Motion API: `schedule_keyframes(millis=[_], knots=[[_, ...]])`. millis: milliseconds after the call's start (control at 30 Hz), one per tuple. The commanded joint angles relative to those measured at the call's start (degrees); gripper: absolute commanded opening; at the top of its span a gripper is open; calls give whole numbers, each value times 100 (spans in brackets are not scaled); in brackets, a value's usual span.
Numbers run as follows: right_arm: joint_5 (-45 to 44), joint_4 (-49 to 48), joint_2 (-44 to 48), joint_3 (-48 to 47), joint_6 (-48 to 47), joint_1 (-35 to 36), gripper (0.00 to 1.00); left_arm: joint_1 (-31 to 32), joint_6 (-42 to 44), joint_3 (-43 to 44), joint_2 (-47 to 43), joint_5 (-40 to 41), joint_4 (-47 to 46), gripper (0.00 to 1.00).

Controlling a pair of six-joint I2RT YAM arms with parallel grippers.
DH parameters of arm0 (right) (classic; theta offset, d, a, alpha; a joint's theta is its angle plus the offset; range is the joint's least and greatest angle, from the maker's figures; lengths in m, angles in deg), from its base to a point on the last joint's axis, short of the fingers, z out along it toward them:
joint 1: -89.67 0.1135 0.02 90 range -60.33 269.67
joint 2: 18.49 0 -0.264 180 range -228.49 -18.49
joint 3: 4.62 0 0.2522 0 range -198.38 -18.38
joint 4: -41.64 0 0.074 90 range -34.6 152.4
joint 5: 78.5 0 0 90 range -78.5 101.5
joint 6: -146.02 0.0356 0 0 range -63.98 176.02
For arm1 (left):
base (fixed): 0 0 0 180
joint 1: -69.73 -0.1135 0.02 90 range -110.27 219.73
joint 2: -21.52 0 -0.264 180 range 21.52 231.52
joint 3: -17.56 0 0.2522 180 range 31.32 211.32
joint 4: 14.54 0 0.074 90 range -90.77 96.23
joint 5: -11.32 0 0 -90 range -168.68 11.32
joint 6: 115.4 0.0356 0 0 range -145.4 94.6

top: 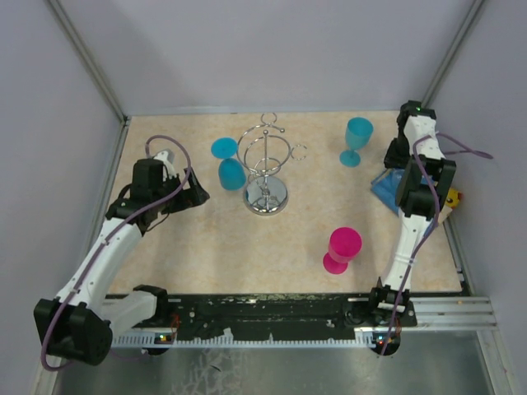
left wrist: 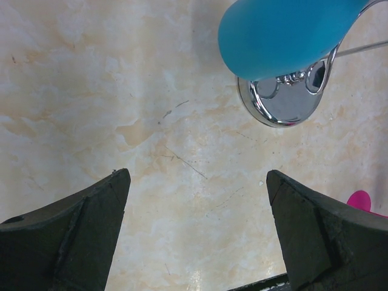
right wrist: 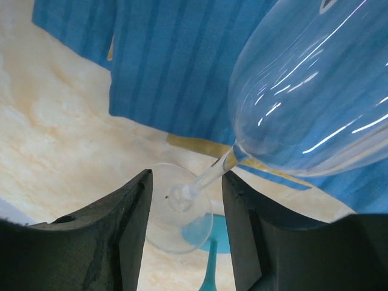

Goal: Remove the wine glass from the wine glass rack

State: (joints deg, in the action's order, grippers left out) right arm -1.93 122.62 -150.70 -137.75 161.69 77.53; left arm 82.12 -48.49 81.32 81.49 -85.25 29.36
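Note:
The chrome wine glass rack (top: 265, 169) stands mid-table on its round mirror base (left wrist: 282, 103). A blue wine glass (top: 230, 169) hangs upside down from its left arm; its bowl (left wrist: 285, 36) shows at the top of the left wrist view. My left gripper (top: 198, 191) is open and empty (left wrist: 197, 182), just left of that glass and apart from it. My right gripper (top: 390, 169) is open at the far right. A clear wine glass (right wrist: 303, 103) lies tilted over a blue cloth, its stem (right wrist: 209, 176) running between the fingers (right wrist: 187, 176).
A second blue glass (top: 356, 140) stands upright at the back right. A pink glass (top: 342, 249) stands at the front right. The striped blue cloth (top: 387, 188) and a small yellow item (top: 454, 197) lie by the right wall. Walls close in the table on three sides.

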Motion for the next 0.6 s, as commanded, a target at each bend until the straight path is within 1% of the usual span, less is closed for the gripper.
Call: schedule_keyframes(millis=[0, 33, 133, 300, 567], knots=[[-286, 224, -91, -109, 155, -50, 50, -43, 82, 46, 70, 28, -83, 99], [-278, 195, -94, -66, 161, -44, 49, -45, 82, 45, 90, 21, -78, 99], [-305, 81, -88, 49, 139, -51, 40, -43, 80, 31, 103, 36, -85, 100], [-446, -13, -126, 81, 66, -39, 34, -47, 89, 37, 127, 20, -86, 99], [-594, -29, -308, -44, -20, -43, 28, -41, 94, 54, 141, -25, -70, 99]])
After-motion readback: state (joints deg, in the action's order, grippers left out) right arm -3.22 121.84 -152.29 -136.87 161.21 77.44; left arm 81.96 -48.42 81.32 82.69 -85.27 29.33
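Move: The clear wine glass, which seems to lie on its side, has its stem already between the right fingertips; its middle is about 3 cm right, 2 cm back and 2 cm below. The blue wine glass stands some 14 cm left and 6 cm ahead of that hand, the cloth's middle roughly 7 cm right and 8 cm back. From the left hand, the clear glass is about 62 cm right and 18 cm ahead. The right hand sinks about 1.5 cm around the clear glass's stem, its fingers closing from half to a third open. ##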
